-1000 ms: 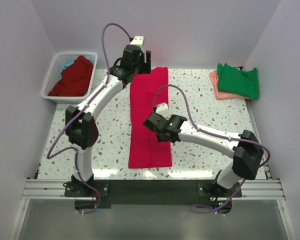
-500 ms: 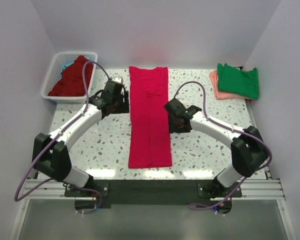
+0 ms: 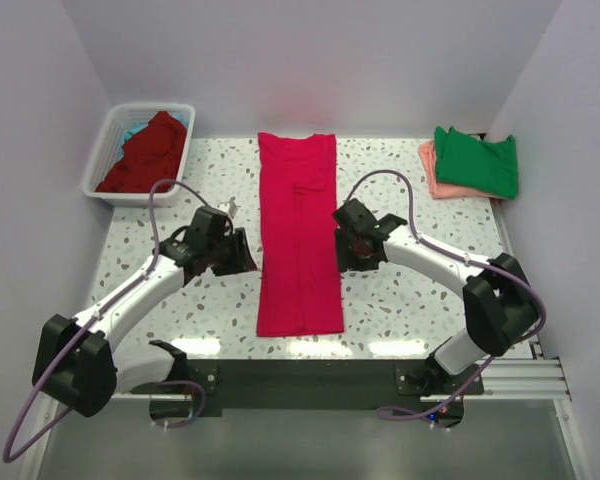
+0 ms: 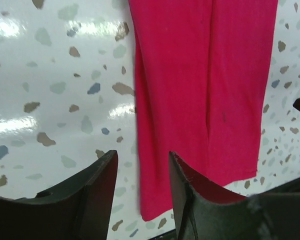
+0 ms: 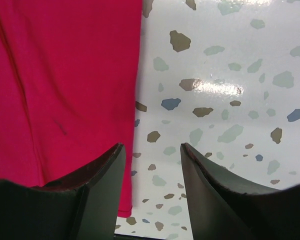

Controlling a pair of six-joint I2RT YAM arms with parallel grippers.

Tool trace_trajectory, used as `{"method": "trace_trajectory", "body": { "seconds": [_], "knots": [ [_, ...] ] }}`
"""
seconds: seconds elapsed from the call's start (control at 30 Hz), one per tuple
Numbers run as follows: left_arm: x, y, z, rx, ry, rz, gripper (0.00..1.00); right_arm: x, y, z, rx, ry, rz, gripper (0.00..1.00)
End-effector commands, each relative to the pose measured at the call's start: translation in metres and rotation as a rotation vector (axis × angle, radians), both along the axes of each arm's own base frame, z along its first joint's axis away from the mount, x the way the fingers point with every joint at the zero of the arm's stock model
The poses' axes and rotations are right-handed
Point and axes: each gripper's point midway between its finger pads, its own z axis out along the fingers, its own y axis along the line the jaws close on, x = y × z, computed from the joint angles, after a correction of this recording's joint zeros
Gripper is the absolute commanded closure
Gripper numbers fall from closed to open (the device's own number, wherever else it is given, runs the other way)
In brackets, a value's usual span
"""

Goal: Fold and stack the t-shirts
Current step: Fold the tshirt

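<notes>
A bright crimson-pink t-shirt (image 3: pixel 298 235) lies folded into a long narrow strip down the middle of the table. My left gripper (image 3: pixel 246 254) sits low at the strip's left edge, open; in the left wrist view that edge (image 4: pixel 140 150) runs down between the two fingers (image 4: pixel 97 185). My right gripper (image 3: pixel 341 246) is at the strip's right edge, open, the shirt's hem (image 5: pixel 125 210) just beside its left finger (image 5: pixel 102 175). A dark red t-shirt (image 3: pixel 145 152) lies over a teal one (image 3: pixel 130 131) in the basket. A green t-shirt (image 3: pixel 477 160) rests on a salmon-pink one (image 3: pixel 432 172) at the back right.
The white slatted basket (image 3: pixel 102 165) stands at the back left corner. Walls close off the table on the left, back and right. Speckled tabletop (image 3: pixel 410 300) shows on both sides of the strip.
The left arm swung from the strip's far end down to its left edge and its jaws narrowed. The right arm moved from over the shirt to its right edge.
</notes>
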Motion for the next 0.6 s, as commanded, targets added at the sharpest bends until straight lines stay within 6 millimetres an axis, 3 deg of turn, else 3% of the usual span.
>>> {"method": "trace_trajectory", "body": {
  "seconds": [0.0, 0.3, 0.57],
  "knots": [
    [-0.026, -0.021, 0.012, -0.184, 0.019, -0.038, 0.52, -0.006, 0.003, 0.011, 0.052, -0.016, 0.035, 0.48],
    [-0.091, -0.041, -0.018, -0.231, 0.132, -0.089, 0.54, -0.032, -0.006, -0.008, 0.088, 0.021, 0.036, 0.48],
    [-0.102, -0.007, -0.053, -0.118, 0.123, 0.086, 0.55, -0.045, -0.010, -0.016, 0.151, -0.013, 0.031, 0.46]
  ]
}}
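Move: Beyond each hand, towards the robot, are the near corners of the folded t-shirt. The left corner lies about 18 cm back and 4 cm to the right of the left hand, some 9 below; the right corner lies 17 cm back and 3 cm left of the right hand, some 6 below. The t-shirt's middle is about 6 cm ahead of both hands, 14 cm right of the left hand and 14 cm left of the right. Drawing back towards the t-shirt's near end, the left hand travels about 11 cm beside its long left edge, bearing slightly right and sinking some 5 cm, mostly late on, while its fingers tip about 10 degrees nearer to straight down. The right hand backs off about 5 cm, sinking 3 cm and easing slightly right, outside the right edge. Both grippers stay half open, with no grip on the cloth yet. ##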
